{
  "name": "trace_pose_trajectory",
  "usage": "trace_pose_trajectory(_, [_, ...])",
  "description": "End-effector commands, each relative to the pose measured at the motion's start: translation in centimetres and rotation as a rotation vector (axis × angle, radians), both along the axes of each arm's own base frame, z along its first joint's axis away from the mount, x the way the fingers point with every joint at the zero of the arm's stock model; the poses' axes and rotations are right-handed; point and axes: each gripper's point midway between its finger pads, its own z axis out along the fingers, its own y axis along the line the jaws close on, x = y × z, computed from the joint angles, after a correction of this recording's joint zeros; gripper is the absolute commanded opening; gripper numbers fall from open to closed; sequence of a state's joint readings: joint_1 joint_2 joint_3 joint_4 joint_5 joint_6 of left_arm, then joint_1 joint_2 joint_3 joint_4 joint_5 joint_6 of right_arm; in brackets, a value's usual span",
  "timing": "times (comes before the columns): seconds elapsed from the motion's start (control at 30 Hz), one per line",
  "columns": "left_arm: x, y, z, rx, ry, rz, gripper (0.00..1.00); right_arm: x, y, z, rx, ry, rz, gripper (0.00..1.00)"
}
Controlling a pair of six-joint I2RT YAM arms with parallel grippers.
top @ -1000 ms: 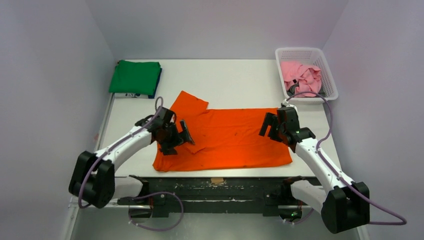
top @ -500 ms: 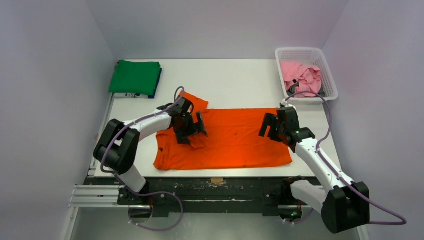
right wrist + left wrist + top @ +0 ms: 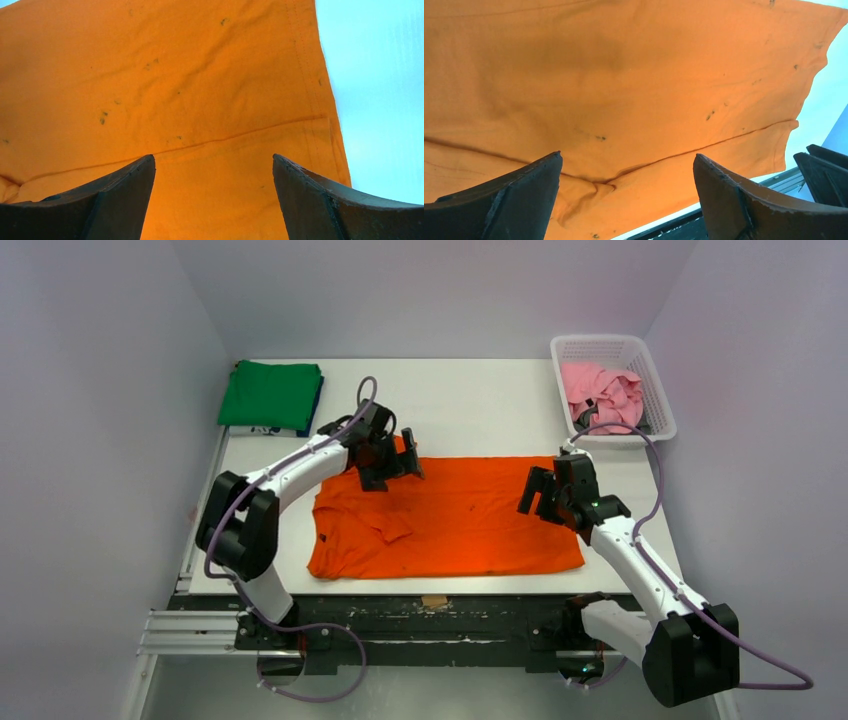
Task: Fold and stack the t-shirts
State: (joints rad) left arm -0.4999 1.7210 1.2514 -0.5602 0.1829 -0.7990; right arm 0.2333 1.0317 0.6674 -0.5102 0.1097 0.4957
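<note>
A bright orange t-shirt (image 3: 460,525) lies spread flat on the table, its near left sleeve folded inward. It fills the left wrist view (image 3: 624,90) and most of the right wrist view (image 3: 165,85). My left gripper (image 3: 397,466) hovers open over the shirt's far left corner, hiding the far sleeve, and holds nothing (image 3: 626,162). Over the shirt's right side hangs my right gripper (image 3: 537,497), also open and empty (image 3: 213,162). A folded green t-shirt (image 3: 270,395) rests on a dark blue one (image 3: 318,400) at the back left. The pink t-shirt (image 3: 603,390) is crumpled in the basket.
A white lattice basket (image 3: 612,341) stands at the table's back right corner. White table (image 3: 480,405) shows behind the orange shirt. The black rail (image 3: 430,615) runs along the near edge between the arm bases.
My left arm has swung from the shirt's near left part to its far left corner, staying open. The right arm has not moved.
</note>
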Motion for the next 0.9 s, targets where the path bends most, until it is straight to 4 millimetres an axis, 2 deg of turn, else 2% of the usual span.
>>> trace_pose_trajectory(0.0, [-3.1, 2.0, 0.1, 0.055, 0.031, -0.036, 1.0, 0.8, -0.1, 1.7, -0.002, -0.046, 0.006, 0.85])
trace_pose_trajectory(0.1, [-6.3, 3.8, -0.8, 0.066, 0.06, -0.013, 1.0, 0.7, 0.0, 1.5, 0.0, -0.042, 0.009, 0.85])
trace_pose_trajectory(0.17, [-7.8, 4.3, -1.5, 0.058, 0.082, 0.003, 1.0, 0.7, 0.1, 1.2, 0.004, -0.034, 0.015, 0.85])
trace_pose_trajectory(0.27, [-8.7, 4.4, -2.6, 0.038, 0.092, 0.029, 1.0, 0.7, 0.2, 0.9, 0.001, -0.022, 0.024, 0.85])
trace_pose_trajectory(0.6, [-6.7, 3.1, -5.4, 0.049, 0.12, 0.038, 1.0, 0.7, 0.3, 1.0, 0.003, -0.027, 0.034, 0.85])
trace_pose_trajectory(0.87, [-3.8, 1.6, -4.7, 0.028, 0.074, 0.03, 1.0, 0.7, 0.3, 1.0, 0.005, -0.026, 0.034, 0.85])
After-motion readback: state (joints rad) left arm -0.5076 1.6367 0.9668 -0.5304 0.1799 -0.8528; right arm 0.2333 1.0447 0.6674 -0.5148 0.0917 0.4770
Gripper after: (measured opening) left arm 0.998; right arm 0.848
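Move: The tip of the t-shirt's turned-in sleeve lies about 10 cm back from the left hand, 1 cm to its right and some 7 cm below. The t-shirt's far corner flap is about 7 cm ahead and 2 cm left, its near hem some 20 cm back and level sideways. From the right hand the sleeve tip lies roughly 26 cm left, 4 cm back and 7 cm below. Left hand, open, swings back-left about 11 cm while sinking onto the t-shirt's sleeve fold, then sweeps forward-right 3 cm. ##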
